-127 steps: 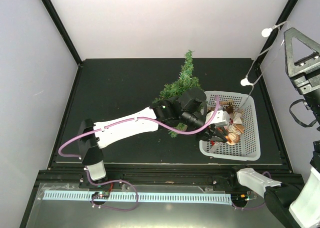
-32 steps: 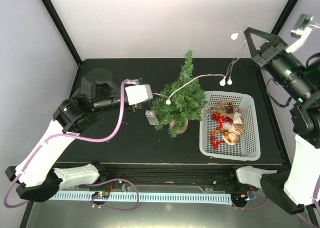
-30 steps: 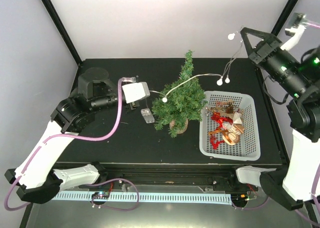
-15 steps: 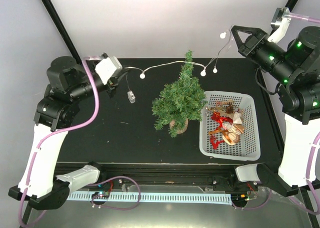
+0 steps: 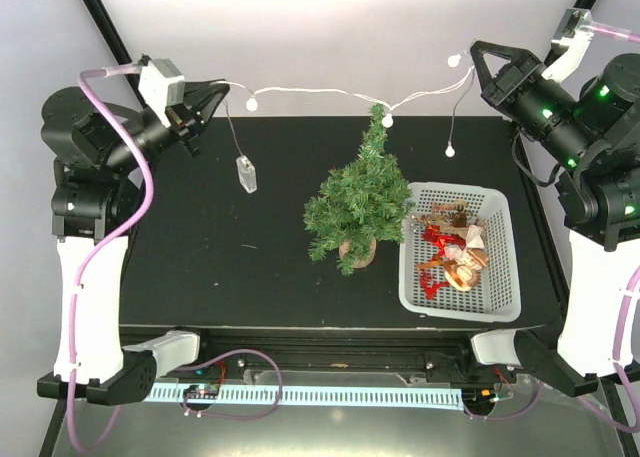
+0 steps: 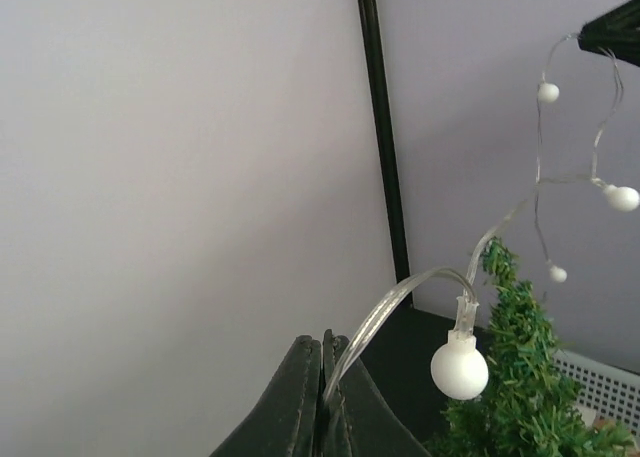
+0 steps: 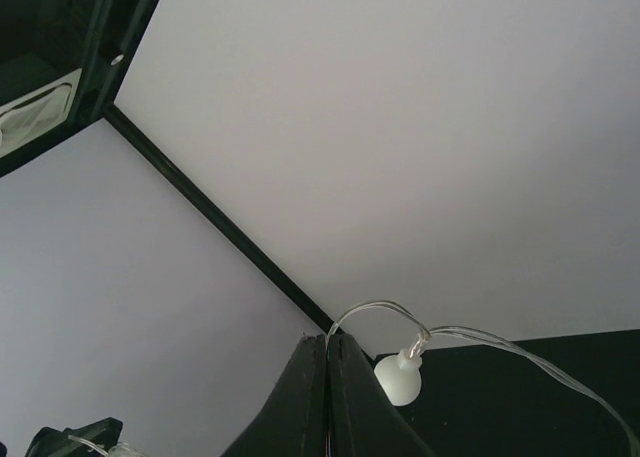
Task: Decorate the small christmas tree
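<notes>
The small christmas tree (image 5: pixel 355 205) stands upright on the black table, left of the white basket. A string of white bulb lights (image 5: pixel 320 93) stretches above its tip between both raised grippers. My left gripper (image 5: pixel 212 89) is shut on the wire at the left end, and a small clear battery box (image 5: pixel 246 174) dangles below it. My right gripper (image 5: pixel 476 51) is shut on the wire at the right end. In the left wrist view my gripper (image 6: pixel 322 342) pinches the wire, a bulb (image 6: pixel 459 368) beside it and the tree (image 6: pixel 512 377) beyond. In the right wrist view my gripper (image 7: pixel 326 339) pinches the wire beside a bulb (image 7: pixel 398 379).
A white basket (image 5: pixel 514 267) to the right of the tree holds red and tan ornaments (image 5: pixel 452 255). Black frame posts (image 5: pixel 105 32) rise at the back corners, against white walls.
The left arm has risen and the right has come down, and they have moved apart. The left gripper went up and to the back left, drawing the light string out over the treetop with the battery box hanging from it.
</notes>
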Motion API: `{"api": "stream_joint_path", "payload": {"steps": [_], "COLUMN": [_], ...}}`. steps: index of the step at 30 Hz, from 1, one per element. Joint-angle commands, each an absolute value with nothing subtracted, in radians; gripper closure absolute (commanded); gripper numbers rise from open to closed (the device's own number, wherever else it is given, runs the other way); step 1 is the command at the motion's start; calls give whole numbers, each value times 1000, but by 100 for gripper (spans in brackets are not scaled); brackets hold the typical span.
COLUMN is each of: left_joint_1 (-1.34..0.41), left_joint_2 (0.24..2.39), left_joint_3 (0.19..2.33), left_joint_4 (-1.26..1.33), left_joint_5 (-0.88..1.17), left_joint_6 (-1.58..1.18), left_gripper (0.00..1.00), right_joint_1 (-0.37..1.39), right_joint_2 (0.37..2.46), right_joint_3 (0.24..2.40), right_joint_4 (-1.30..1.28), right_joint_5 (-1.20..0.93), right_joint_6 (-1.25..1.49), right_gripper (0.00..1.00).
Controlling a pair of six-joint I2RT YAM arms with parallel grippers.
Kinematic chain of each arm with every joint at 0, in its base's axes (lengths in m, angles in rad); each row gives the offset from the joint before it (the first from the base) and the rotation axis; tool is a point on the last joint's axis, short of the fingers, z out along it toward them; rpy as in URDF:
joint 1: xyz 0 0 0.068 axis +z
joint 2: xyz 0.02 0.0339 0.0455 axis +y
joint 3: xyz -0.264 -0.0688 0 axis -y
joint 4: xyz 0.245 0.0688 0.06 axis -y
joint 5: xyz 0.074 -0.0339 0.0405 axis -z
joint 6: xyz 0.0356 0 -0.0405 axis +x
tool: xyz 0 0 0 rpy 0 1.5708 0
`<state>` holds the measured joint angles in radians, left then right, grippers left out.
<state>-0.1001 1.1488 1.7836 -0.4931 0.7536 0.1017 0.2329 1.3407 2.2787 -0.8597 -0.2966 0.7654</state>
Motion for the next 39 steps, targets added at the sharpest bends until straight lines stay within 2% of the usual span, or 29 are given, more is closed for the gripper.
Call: {"api": "stream_joint_path", "payload": {"steps": [1, 12, 22, 33, 39], "left_joint_1": [-56, -1, 73, 75, 72], "left_joint_2": [1167, 1233, 1408, 1502, 1488], "left_joint_3": [1810, 1867, 2014, 1957, 1821], "left_joint_4": [-343, -223, -259, -333, -277], "left_joint_5": [860, 881, 863, 864, 902], "left_joint_6": [-60, -197, -263, -192, -204], "left_gripper": [99, 98, 98, 98, 98], "right_joint_1": [229, 228, 228, 230, 229], "right_joint_2": [1325, 1234, 1259, 1259, 1248], "right_joint_3": [2257, 2045, 2027, 1909, 1836], "right_joint_4": [-803, -606, -577, -556, -544], "right_joint_5": [-257, -286, -250, -202, -199], "right_joint_6": [763, 804, 803, 743, 726], "right_gripper": [98, 98, 99, 99, 99]}}
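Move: The left hand holds one end of the light string, with the treetop about 28 cm to its right, 2 cm ahead and 8 below; the battery box dangles some 18 cm straight beneath this hand. The right hand holds the other end, with the treetop roughly 15 cm to its left, level with it fore and aft, and 12 below. The basket lies about 9 cm to the right hand's right, level fore and aft, 58 below. Taking the light string beyond the treetop, left goes 14 cm forward, right about 6 cm down and forward. ##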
